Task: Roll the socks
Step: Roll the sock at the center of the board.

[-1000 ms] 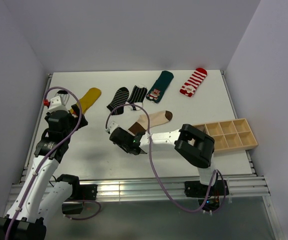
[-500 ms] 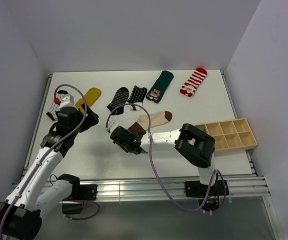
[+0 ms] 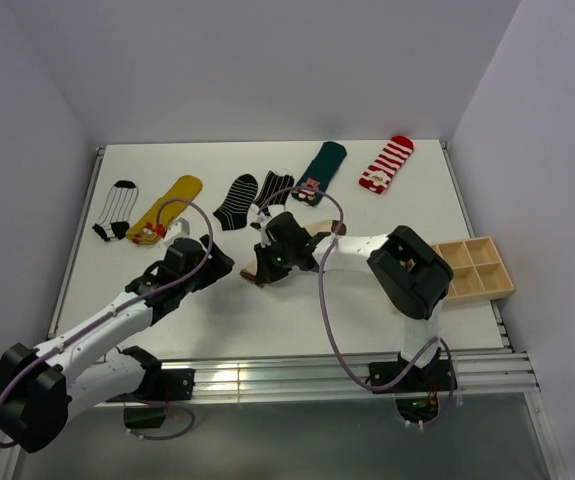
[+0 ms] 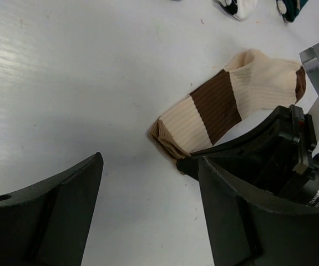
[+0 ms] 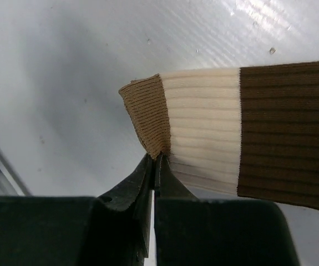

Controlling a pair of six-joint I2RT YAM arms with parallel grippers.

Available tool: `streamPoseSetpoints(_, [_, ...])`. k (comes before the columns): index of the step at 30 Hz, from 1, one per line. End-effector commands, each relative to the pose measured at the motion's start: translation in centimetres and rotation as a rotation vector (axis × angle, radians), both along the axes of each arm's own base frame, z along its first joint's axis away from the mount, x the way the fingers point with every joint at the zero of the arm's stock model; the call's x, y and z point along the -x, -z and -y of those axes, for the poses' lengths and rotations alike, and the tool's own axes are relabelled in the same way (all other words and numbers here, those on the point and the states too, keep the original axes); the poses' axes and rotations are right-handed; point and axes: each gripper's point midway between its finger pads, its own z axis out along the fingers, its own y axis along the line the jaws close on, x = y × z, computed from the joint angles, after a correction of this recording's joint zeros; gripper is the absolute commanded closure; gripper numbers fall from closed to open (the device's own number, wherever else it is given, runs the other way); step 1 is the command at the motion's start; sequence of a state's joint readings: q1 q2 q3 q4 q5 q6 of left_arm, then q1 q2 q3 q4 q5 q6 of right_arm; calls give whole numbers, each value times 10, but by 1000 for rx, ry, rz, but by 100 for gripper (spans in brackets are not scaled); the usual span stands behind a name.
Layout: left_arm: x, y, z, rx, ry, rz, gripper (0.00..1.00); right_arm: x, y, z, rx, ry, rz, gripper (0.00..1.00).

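Observation:
A cream sock with brown bands (image 4: 226, 105) lies flat at the table's middle. My right gripper (image 5: 158, 158) is shut on the tan cuff edge of this sock (image 5: 214, 133), pinching a thin fold at one corner. From above, the right gripper (image 3: 264, 270) and its arm cover most of the sock (image 3: 317, 224). My left gripper (image 4: 151, 166) is open over bare table just short of the cuff, with nothing between its fingers. It sits left of the right gripper (image 4: 270, 144) and reaches in from the left (image 3: 212, 265).
Other socks lie along the back: white with black stripes (image 3: 115, 210), yellow (image 3: 172, 200), black with thin white lines (image 3: 235, 200), black-and-white (image 3: 272, 187), teal (image 3: 319, 170), red-and-white (image 3: 387, 163). A wooden compartment tray (image 3: 472, 265) stands at the right edge.
My right gripper closed on the cream sock's cuff and turned nearly in place. My left arm swung from the back left to the centre, uncovering the white striped sock.

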State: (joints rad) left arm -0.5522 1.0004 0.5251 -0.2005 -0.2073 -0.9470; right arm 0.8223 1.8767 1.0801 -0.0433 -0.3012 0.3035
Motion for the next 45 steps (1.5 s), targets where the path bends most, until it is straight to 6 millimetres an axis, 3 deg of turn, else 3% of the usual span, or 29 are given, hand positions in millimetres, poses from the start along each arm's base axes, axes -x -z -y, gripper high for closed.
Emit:
streamPoseSetpoints(1, [-17,-13,16,98,-45,79,25,14,-24,-14,-208,-46,-151,100])
streamPoseSetpoints(4, [-19,-6,26,124,-36,72,27,18,-28,-15,-297,-59,-232,100])
streamPoseSetpoints(7, [-21,5,32,141,-52,49,29,10,-29,-13,-335,-41,-250,100])
streamPoseSetpoints(19, [-25,37,50,154,-77,-69,33,8,-10,-11,-298,-23,-268,100])
streamPoseSetpoints(27, [-21,55,53,170,-93,-122,43,5,-4,-10,-289,-15,-264,100])
streamPoseSetpoints(31, [-22,59,57,165,-95,-147,53,1,-4,-8,-280,0,-235,100])
streamPoseSetpoints(37, [-26,63,57,108,-106,-170,90,3,-8,-8,-270,1,-192,100])
streamPoseSetpoints(39, [-27,62,58,103,-108,-179,99,2,-8,-7,-251,8,-151,93])
streamPoseSetpoints(45, [-23,61,56,54,-120,-251,100,-3,-19,-1,-189,27,44,67])
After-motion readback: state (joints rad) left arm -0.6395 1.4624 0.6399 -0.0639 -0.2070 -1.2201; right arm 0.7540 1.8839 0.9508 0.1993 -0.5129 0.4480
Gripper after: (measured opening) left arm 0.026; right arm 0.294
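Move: The beige-and-brown sock's cuff corner lies about 2 cm ahead of my open left hand, 5 cm to its right and 7 cm below. My right fingers already pinch the cuff's nearer end; from them that corner is some 2 cm ahead and 3 cm left, while the sock's middle is about 6 cm ahead and 8 cm right. The dark striped sock lies around 18 cm ahead of my left hand and 4 cm right, the yellow sock 17 cm ahead and 12 cm left. I bring my left hand down about 7 cm and some 5 cm to the right, slightly forward, tipping its fingers more steeply down, then shut them on the cuff's free corner. My right hand first swings about 20 degrees, its fingers flatter and pointing more to the left, keeps the cuff pinched nearly in place, and starts to open only once my left has closed. ##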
